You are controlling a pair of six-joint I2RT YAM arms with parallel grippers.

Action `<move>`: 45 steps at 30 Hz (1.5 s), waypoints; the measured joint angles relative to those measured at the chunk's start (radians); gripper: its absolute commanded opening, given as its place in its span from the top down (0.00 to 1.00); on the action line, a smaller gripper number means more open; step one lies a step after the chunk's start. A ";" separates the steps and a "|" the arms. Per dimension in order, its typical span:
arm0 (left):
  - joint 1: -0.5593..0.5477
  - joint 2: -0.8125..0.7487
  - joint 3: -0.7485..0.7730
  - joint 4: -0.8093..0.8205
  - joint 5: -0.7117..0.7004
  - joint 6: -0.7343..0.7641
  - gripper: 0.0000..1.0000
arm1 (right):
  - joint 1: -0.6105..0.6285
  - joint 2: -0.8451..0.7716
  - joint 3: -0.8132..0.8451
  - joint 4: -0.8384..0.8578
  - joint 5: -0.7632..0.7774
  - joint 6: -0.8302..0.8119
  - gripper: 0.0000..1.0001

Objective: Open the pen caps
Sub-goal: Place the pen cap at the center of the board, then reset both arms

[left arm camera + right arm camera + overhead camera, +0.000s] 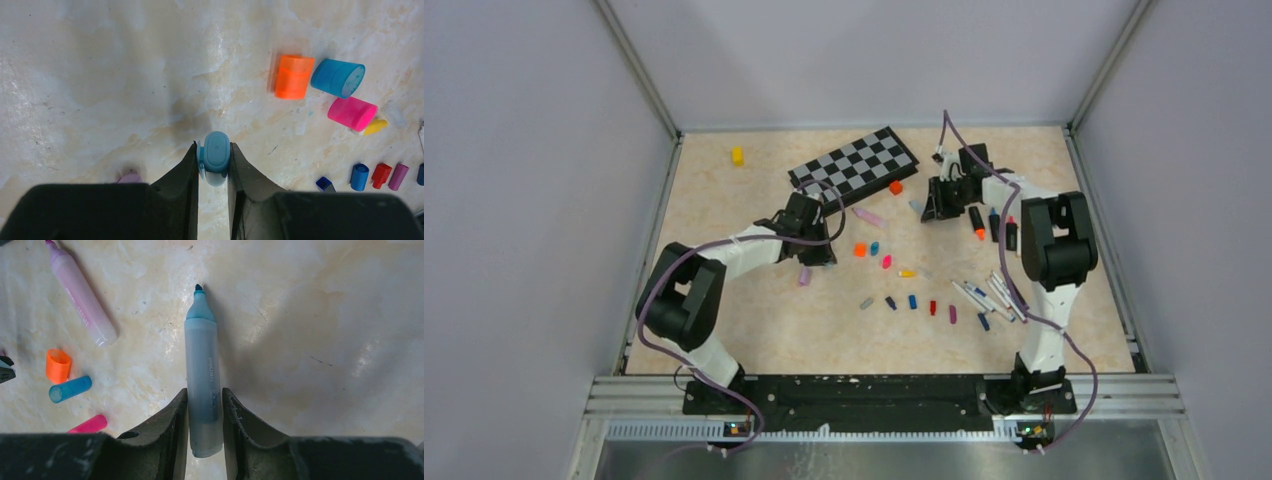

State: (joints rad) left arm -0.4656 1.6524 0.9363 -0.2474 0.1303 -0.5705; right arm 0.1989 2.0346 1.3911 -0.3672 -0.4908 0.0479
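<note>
My left gripper point(213, 146) is shut on a light blue pen cap point(216, 159), held a little above the table; in the top view this gripper point(817, 254) hangs left of centre. My right gripper point(204, 391) straddles an uncapped light blue pen point(202, 340) that lies on the table, tip pointing away. Its jaws stand a hair off the barrel on both sides, so it is open. Seen from above, the right gripper point(931, 208) is at the back right. Loose caps lie nearby: orange point(293, 76), blue point(338, 77), pink point(352, 113).
An uncapped pink pen point(80, 295) lies left of the blue one. A row of small caps point(913, 301) and a pile of white pens point(989, 298) lie at front right, black highlighters point(977, 222) beside the right arm. A chessboard point(854, 165), yellow block point(737, 156) and orange block point(895, 187) are at the back.
</note>
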 measured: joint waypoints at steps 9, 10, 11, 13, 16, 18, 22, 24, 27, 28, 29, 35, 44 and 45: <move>0.000 0.026 0.016 -0.036 -0.023 0.024 0.52 | 0.004 0.008 0.005 -0.010 -0.001 -0.002 0.58; 0.000 0.026 0.017 -0.041 -0.024 0.025 0.52 | 0.004 0.006 0.005 -0.012 -0.002 -0.003 0.58; 0.000 0.026 0.018 -0.047 -0.024 0.025 0.51 | 0.004 0.003 0.005 -0.016 0.000 -0.005 0.57; 0.000 0.026 0.023 -0.057 -0.027 0.027 0.51 | 0.004 -0.008 0.005 -0.024 0.003 -0.012 0.57; 0.000 0.024 0.044 -0.077 -0.040 0.035 0.50 | 0.004 -0.042 0.004 -0.035 0.011 -0.025 0.56; 0.000 0.013 0.059 -0.092 -0.050 0.047 0.43 | 0.003 -0.085 0.002 -0.047 0.013 -0.044 0.56; 0.000 -0.081 0.075 -0.115 -0.076 0.093 0.20 | -0.007 -0.214 -0.019 -0.072 -0.007 -0.114 0.54; 0.000 -0.164 0.074 -0.110 -0.074 0.134 0.03 | -0.018 -0.298 -0.031 -0.105 -0.041 -0.177 0.54; 0.002 -0.343 0.041 -0.042 -0.051 0.208 0.01 | -0.061 -0.460 -0.080 -0.127 -0.108 -0.269 0.47; 0.003 -0.412 0.019 -0.012 -0.040 0.227 0.01 | -0.081 -0.511 -0.106 -0.125 -0.123 -0.287 0.41; 0.008 -0.486 -0.008 0.023 -0.029 0.248 0.01 | -0.111 -0.584 -0.143 -0.126 -0.139 -0.312 0.31; 0.076 -0.712 -0.027 0.085 -0.001 0.319 0.01 | -0.225 -0.959 -0.309 -0.087 -0.105 -0.356 0.02; 0.307 -0.679 0.085 0.020 0.207 0.257 0.01 | -0.254 -1.085 -0.256 -0.092 -0.079 -0.183 0.04; 0.312 -0.679 0.095 0.015 0.226 0.249 0.01 | -0.254 -1.086 -0.245 -0.100 -0.077 -0.171 0.04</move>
State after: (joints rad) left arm -0.1539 0.9730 1.0309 -0.2321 0.3561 -0.3218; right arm -0.0555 0.9482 1.1465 -0.4675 -0.5682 -0.1226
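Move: The left gripper holds the blue cap just over its spot, the bare middle of the table about 1 cm to its left and 1 cm below. From that gripper, the lilac cap lies some 7 cm left and 3 cm back, the orange cap 5 cm right and 3 cm ahead. The right gripper is still around the blue pen's rear part, the pen's middle about 1 cm ahead and 2 cm left; the lilac pen lies 13 cm left, 1 cm ahead, the red cube 7 cm left, 8 cm ahead. Lower the left gripper about 1 cm to set the blue cap on the table and open the fingers to let go, while the right gripper opens and comes free of the blue pen. Then lift both hands nearly 30 cm, tipping the fingers up by almost 50 degrees and opening wide, the left drifting left, the right drawing back and to its right. ##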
